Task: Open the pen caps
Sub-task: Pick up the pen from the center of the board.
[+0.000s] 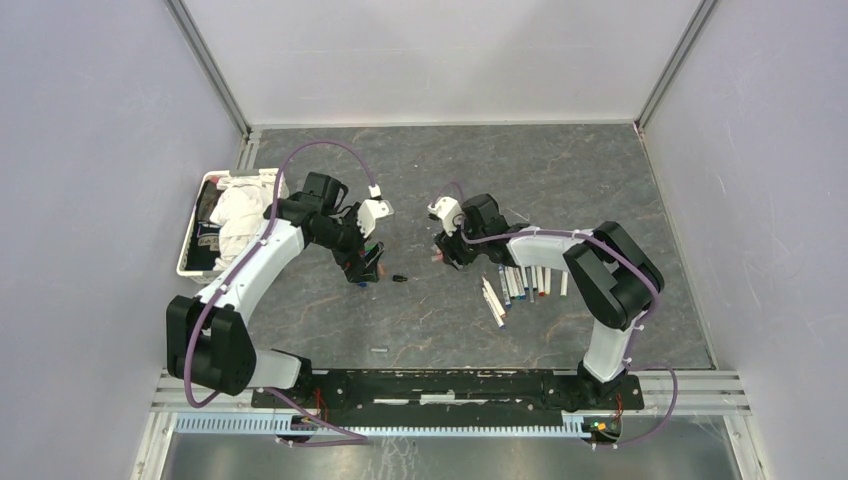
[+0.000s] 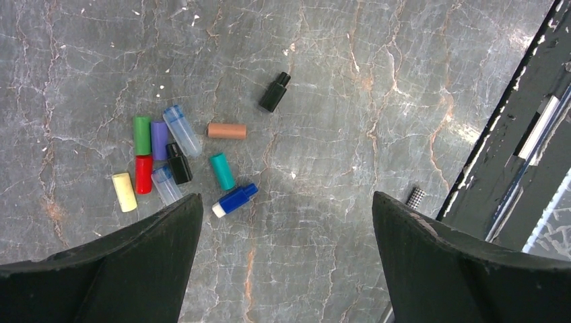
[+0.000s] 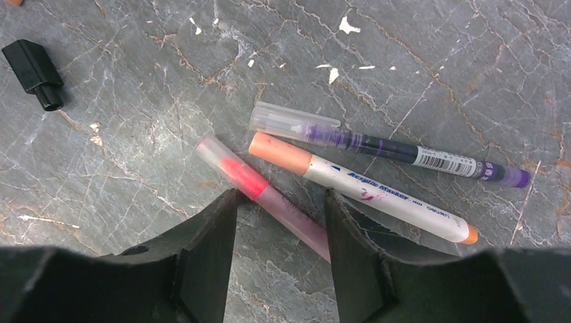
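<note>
Several loose pen caps (image 2: 168,161) in green, purple, red, yellow, teal, black and clear lie in a cluster on the grey marble table. A tan cap (image 2: 227,130), a blue cap (image 2: 234,200) and a black cap (image 2: 275,92) lie close by. My left gripper (image 2: 286,198) hovers wide open above the cluster, holding nothing. My right gripper (image 3: 281,195) stands low over a pink pen (image 3: 256,185) that runs slantwise between its part-closed fingers. Beside it lie an orange-capped pen (image 3: 363,192) and a purple pen (image 3: 377,145) under a clear cap. More pens (image 1: 520,285) lie in a row further right.
A white basket (image 1: 190,240) with crumpled white cloth stands at the table's left edge. The black cap (image 1: 399,277) lies between the two grippers. A small pale piece (image 1: 378,350) rests near the front rail. Grey walls close in both sides.
</note>
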Robot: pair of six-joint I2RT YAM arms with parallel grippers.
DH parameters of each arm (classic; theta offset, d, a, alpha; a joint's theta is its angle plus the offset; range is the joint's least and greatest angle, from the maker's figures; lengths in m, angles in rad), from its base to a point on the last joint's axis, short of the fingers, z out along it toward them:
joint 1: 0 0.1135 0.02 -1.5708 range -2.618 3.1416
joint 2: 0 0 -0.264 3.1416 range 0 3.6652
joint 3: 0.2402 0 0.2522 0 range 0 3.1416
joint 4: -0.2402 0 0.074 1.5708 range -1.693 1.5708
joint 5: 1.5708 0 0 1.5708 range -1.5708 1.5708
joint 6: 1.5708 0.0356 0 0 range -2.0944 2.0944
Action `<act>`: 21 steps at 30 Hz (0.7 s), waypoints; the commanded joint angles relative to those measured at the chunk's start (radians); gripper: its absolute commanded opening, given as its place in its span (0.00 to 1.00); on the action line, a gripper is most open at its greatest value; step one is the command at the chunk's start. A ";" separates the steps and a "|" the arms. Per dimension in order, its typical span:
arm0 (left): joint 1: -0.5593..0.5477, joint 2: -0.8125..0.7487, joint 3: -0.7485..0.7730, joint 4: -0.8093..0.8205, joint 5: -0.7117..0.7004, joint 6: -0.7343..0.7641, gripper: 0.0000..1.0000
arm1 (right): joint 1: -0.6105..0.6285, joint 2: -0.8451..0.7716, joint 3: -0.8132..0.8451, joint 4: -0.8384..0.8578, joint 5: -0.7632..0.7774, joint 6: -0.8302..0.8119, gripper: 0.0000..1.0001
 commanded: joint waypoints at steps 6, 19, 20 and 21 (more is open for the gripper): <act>0.008 -0.008 0.059 -0.022 0.060 -0.017 1.00 | -0.001 -0.080 -0.131 0.070 0.009 0.040 0.37; 0.008 -0.004 0.102 -0.064 0.096 -0.004 0.99 | 0.018 -0.156 -0.245 0.147 -0.024 -0.068 0.05; 0.007 -0.005 0.104 -0.067 0.096 -0.004 0.98 | 0.024 -0.158 -0.245 0.150 -0.040 -0.072 0.02; 0.007 -0.007 0.105 -0.067 0.097 -0.003 0.98 | 0.031 -0.160 -0.244 0.148 -0.052 -0.075 0.00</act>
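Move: The pink pen lies between the right hand's open fingers, its middle about 1 cm to the right and 1 cm below, capped end to the left and slightly back. The orange pen's middle is some 3 cm ahead and 1 cm right, the purple pen's 5 cm ahead, about level sideways; the black cap sits roughly 10 cm left and 5 cm back. From the left hand the pink pen is about 17 cm right, 7 cm ahead, 12 cm down. The right fingers close from about half open and pinch the pink pen near its middle while the hand draws back about 3 cm and some 2 cm right, level just above the board, away from the orange and purple pens; the wrist barely turns. The empty left hand stays wide open and rises about 2 cm, easing slightly right. ##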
